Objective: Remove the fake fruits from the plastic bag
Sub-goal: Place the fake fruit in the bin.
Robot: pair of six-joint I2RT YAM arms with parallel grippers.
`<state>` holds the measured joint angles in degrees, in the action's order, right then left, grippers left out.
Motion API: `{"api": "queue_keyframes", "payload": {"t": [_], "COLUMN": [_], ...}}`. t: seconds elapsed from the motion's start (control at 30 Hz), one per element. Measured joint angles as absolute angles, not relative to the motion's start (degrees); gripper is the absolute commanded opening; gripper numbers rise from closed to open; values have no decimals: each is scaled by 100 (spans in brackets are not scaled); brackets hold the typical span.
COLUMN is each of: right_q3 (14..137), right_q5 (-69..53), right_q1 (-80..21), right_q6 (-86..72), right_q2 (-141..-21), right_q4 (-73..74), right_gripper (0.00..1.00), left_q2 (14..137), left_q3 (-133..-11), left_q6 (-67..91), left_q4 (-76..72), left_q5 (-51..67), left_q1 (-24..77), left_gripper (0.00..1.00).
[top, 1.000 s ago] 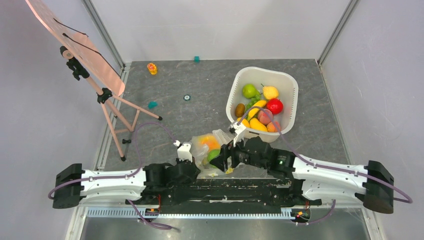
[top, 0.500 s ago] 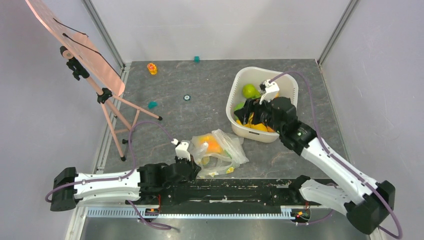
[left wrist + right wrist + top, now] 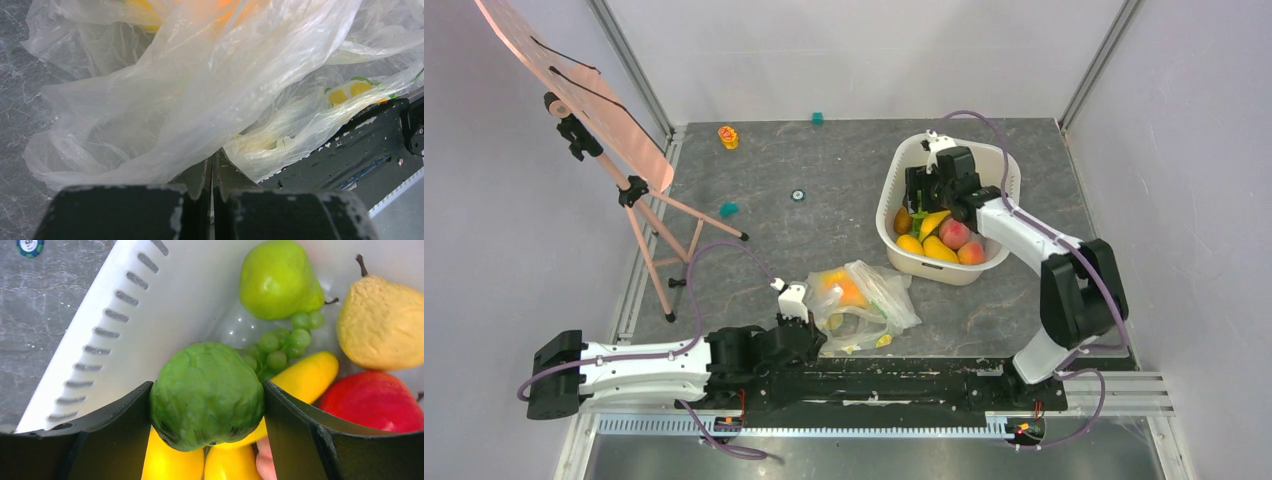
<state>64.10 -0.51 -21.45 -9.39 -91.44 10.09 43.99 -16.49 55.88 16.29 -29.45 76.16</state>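
The plastic bag (image 3: 864, 295) lies crumpled on the table near the front, with an orange-yellow fruit (image 3: 846, 287) showing through it. My left gripper (image 3: 809, 325) is at the bag's left edge. In the left wrist view its jaws (image 3: 212, 155) are closed with the bag's film (image 3: 200, 90) pinched at the tips. My right gripper (image 3: 916, 195) hangs over the white basin (image 3: 984, 160). It is shut on a bumpy green fruit (image 3: 207, 390), held just above the fruits inside.
The basin wall (image 3: 150, 305) holds a green pear (image 3: 277, 280), a yellow pear (image 3: 380, 325), grapes (image 3: 280, 342), a banana (image 3: 305, 375) and a red fruit (image 3: 372, 400). An easel (image 3: 604, 130) stands at the left. Teal blocks (image 3: 818, 118), a yellow toy (image 3: 728, 136) and a small disc (image 3: 798, 195) lie at the back.
My right arm has swung from the bag up to the basin, carrying the green fruit. The left gripper has stayed at the bag.
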Motion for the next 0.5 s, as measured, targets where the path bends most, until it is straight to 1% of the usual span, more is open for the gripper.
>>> {"api": "queue_keyframes", "payload": {"t": [0.07, 0.13, 0.3, 0.4, 0.5], "right_q3": [6578, 6692, 6928, 7008, 7041], "right_q5": [-82, -110, -108, -106, -108], "right_q1": [-2145, -2147, -2128, -2108, -2093], "right_q6": [-823, -729, -609, -563, -497], "right_q2": [-9463, -9679, -10009, -10169, -10307], "right_q4": [939, 832, 666, 609, 607], "right_gripper": [44, 48, 59, 64, 73], "left_q2": [4399, 4399, 4377, 4351, 4300], "left_q3": [-1649, -1649, -1649, -1649, -1649], "left_q6": [5588, 5588, 5592, 5592, 5592], "left_q4": [1610, 1608, 1601, 1588, 1588], "left_q5": [-2945, -2943, -2941, -2941, -2941], "left_q1": [7616, 7616, 7616, 7616, 7616], "left_gripper": [2, 2, 2, 2, 2]}}
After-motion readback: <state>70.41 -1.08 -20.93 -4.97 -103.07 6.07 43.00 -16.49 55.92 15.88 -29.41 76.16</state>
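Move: The held green fruit is bound for the open gap by the bin's left wall, roughly 5 cm ahead of the right hand, 1 cm left and 10 cm below. The green pear lies some 9 cm ahead and 2 cm right, the grapes about 5 cm ahead and 4 cm right, and the kiwi 3 cm left, level with the hand, all about 9 cm lower. From the left hand the gap lies about 32 cm ahead, 20 cm right and 3 cm lower. The green fruit, still gripped between the right hand's fingers, is carried forward about 4 cm and lowered some 3 cm inside the bin, drifting slightly left towards the gap near the green pear. The hand slows as it goes, its wrist almost unturned and its fingers keeping their hold. ##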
